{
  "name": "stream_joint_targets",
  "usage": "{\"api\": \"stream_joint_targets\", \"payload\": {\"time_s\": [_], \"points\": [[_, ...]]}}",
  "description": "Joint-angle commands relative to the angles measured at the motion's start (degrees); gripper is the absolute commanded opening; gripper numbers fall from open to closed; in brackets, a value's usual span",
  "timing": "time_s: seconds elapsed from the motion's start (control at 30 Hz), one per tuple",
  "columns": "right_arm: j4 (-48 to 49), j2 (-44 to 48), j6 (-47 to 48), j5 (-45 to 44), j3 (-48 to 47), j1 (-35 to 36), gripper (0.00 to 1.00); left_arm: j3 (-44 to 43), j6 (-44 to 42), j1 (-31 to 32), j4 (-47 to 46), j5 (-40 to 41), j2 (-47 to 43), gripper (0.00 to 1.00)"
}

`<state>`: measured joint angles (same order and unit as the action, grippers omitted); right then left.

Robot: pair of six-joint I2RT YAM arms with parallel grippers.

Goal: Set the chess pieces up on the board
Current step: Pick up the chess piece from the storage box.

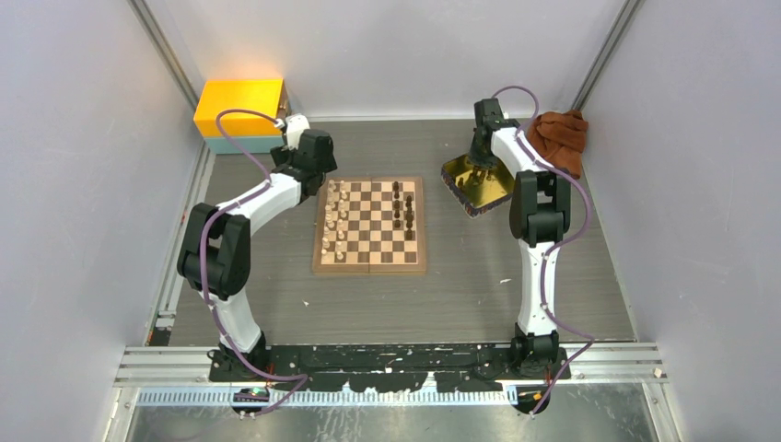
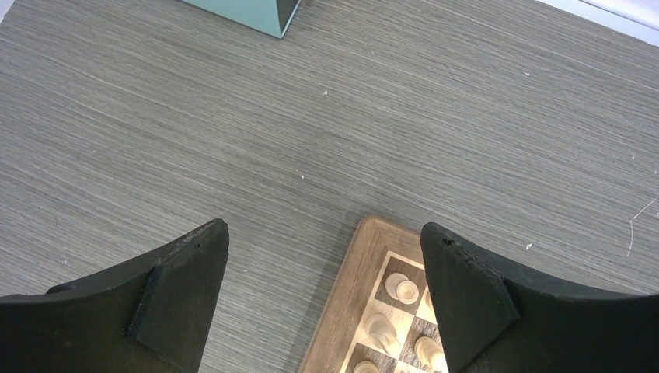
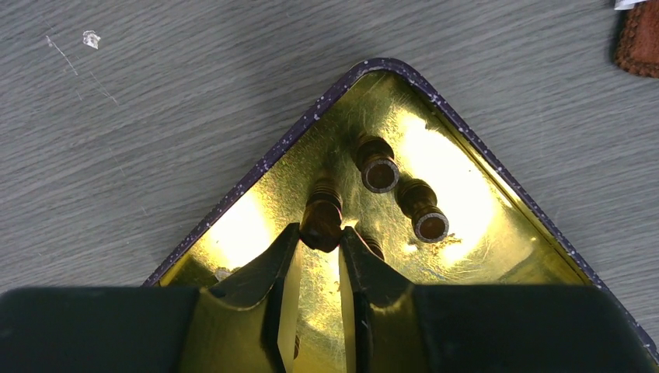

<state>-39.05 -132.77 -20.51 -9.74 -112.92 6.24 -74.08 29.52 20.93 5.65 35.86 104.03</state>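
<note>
The board (image 1: 370,265) lies flat mid-table, with pale chess pieces (image 1: 337,221) along its left side and dark ones (image 1: 402,210) towards its right. My left gripper (image 2: 325,227) hangs open over the table at the board's far left corner (image 2: 365,264), where several pale pieces (image 2: 402,287) stand; nothing is between its fingers. My right gripper (image 3: 320,233) is down in the yellow tray (image 3: 264,159), its fingertips pressed on either side of a standing dark piece (image 3: 322,211). More dark pieces (image 3: 379,165) (image 3: 423,211) stand near it.
A yellow box on a teal base (image 1: 241,109) stands at the far left corner; its teal corner (image 2: 256,12) shows in the left wrist view. A brown cloth (image 1: 560,136) lies at the far right, just beyond the tray (image 1: 479,191).
</note>
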Motion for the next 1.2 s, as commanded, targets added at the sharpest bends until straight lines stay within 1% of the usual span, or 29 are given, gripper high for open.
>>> {"api": "stream_joint_targets", "payload": {"time_s": [0.0,0.17,0.37,0.57,0.83,1.0,1.17], "points": [[1.02,0.41,-0.32,-0.15,-2.93,-0.37,0.20,-2.18,-0.16,-0.43,-3.11,0.29,0.12,0.94],[0.98,0.60,-0.14,-0.11,-3.35,-0.42,0.08,-2.14,-0.19,-0.45,-3.12,0.18,0.04,0.94],[1.49,1.60,0.56,-0.08,-3.66,-0.35,0.01,-2.13,-0.19,-0.45,-3.16,0.09,-0.14,0.94],[1.21,2.93,1.04,0.15,-4.10,-0.39,0.01,-2.03,-0.24,-0.45,-2.94,0.13,-0.53,0.94],[-0.49,8.58,2.40,0.75,-3.80,1.42,0.01,-1.94,0.05,-0.45,-2.75,-0.07,-0.92,0.94],[-3.27,11.50,3.07,1.75,-4.72,4.37,0.01,-1.79,0.18,-0.45,-2.75,-0.17,-1.52,0.94],[-7.76,11.75,3.70,3.35,-7.47,8.35,0.01,-1.69,0.34,-0.45,-2.79,-0.41,-2.11,0.94]]}}
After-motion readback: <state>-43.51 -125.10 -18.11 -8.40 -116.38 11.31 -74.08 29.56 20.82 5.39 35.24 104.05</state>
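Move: The dark chess piece is already between the right fingers, in the storage box, whose middle is about 5 cm back and 3 cm below. The dark rows on the board, where such pieces go, lie some 21 cm left of this hand and 13 cm back, about 1 cm lower. Still in the box: two upright pieces, one 3 cm ahead and 3 cm right, the other 1 cm ahead and 4 cm right, both about 2 cm lower. From the left hand those rows are about 26 cm right, 10 cm back and 10 cm down. The dark piece, still pinched by the right fingers, is drawn up barely 1 cm at first, nearly hanging in place, then goes up fast, about 8 cm in all, while swinging some 5 cm left towards the board. The grip keeps its width; the wrist turns a little counter-clockwise, roughly 8 degrees, with the fingertips tilting slightly forward and up. ##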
